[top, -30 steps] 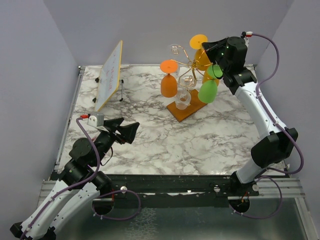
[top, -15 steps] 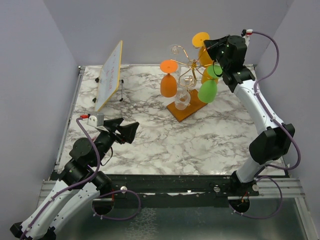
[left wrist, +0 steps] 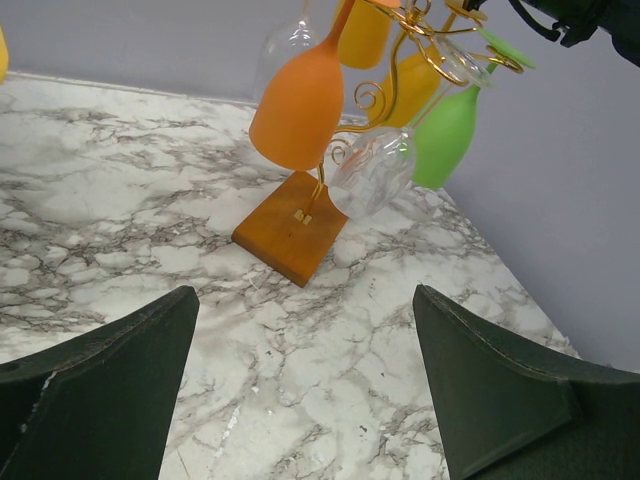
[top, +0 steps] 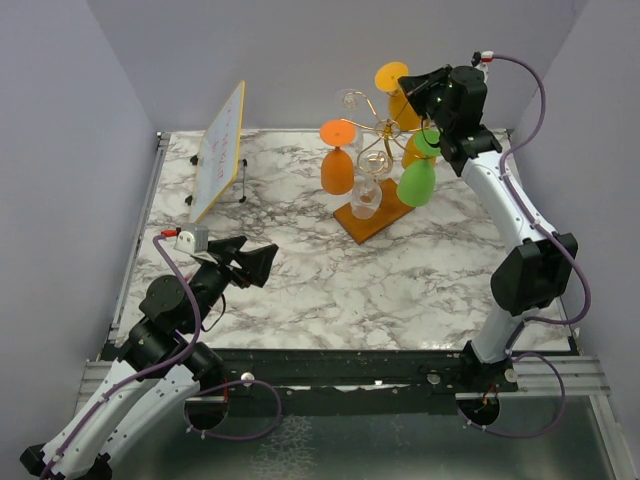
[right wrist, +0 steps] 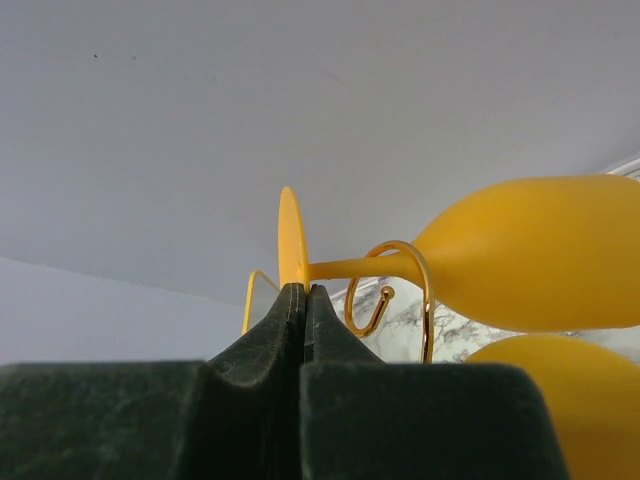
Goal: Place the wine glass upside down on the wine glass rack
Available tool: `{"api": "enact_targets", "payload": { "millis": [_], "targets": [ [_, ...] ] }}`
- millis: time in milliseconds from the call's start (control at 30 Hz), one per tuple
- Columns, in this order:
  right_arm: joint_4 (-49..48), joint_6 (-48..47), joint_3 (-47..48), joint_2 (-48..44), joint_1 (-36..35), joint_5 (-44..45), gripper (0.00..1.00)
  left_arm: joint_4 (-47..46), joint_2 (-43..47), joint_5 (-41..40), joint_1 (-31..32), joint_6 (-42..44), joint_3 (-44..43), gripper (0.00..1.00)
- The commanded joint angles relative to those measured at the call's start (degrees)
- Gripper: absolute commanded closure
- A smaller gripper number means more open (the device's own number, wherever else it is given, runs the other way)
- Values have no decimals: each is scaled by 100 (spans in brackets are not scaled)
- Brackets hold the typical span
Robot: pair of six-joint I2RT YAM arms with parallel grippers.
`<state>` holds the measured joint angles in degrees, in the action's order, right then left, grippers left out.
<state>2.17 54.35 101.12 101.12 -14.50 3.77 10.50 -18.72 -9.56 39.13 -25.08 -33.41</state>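
Note:
A yellow wine glass [top: 404, 110] hangs upside down at the back right of the wine glass rack [top: 374, 150], its round foot [top: 392, 77] uppermost. My right gripper [top: 416, 88] is shut on the rim of that foot [right wrist: 291, 240]. In the right wrist view my right gripper [right wrist: 305, 288] pinches the disc, and the glass stem runs through a gold wire hook [right wrist: 426, 290] to the yellow bowl [right wrist: 530, 255]. My left gripper [top: 262, 262] stands open and empty well above the marble, far from the rack; the left wrist view shows the left gripper [left wrist: 305, 295] facing the rack's wooden base [left wrist: 290, 225].
The rack also carries an orange glass [top: 338, 170], a green glass [top: 416, 183], two clear glasses [top: 365, 197] and another yellow glass [top: 418, 152]. A tilted whiteboard [top: 218, 150] stands at the back left. Grey walls close in behind and on both sides.
My right gripper has shifted a little left and back, carrying the yellow glass's foot along the rack arm. The left arm has stayed still.

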Motion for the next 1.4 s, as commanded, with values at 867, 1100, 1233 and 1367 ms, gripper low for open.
{"api": "enact_targets", "payload": {
  "millis": [867, 1100, 1233, 1367],
  "targets": [
    [705, 480, -123, -540, 47, -935, 46, 82, -132, -60, 19, -149, -153, 11],
    [1057, 550, -128, -680, 45, -1249, 41, 136, -266, -68, 15, -164, -247, 11],
    [1029, 577, -280, -827, 47, -1371, 40, 153, -289, -68, 20, -171, -268, 11],
    [839, 561, -490, -1113, 49, -1457, 40, 220, -307, -72, 15, -173, -321, 11]
  ]
}}
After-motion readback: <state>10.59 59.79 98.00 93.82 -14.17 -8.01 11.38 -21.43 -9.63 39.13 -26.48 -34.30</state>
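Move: My right hand still holds the second yellow wine glass upside down by the edge of its foot, with the stem in the rear hook of the rack, about 3 cm ahead, 1 cm left and 3 cm below. The other yellow glass hangs some 6 cm back and 5 cm right, the green one 12 cm back and 4 cm right, their middles roughly 10 cm lower. From my left hand that hook lies about 35 cm ahead, 27 cm right and 8 cm up. With my right hand I shift the glass foot about 1 cm to the left, then open my fingers well apart and let go of it. As they open I back straight out from the hook towards my base, about 5.5 cm, still edging slightly left, while my wrist swings some 10 degrees counter-clockwise and the fingertips dip a little. ##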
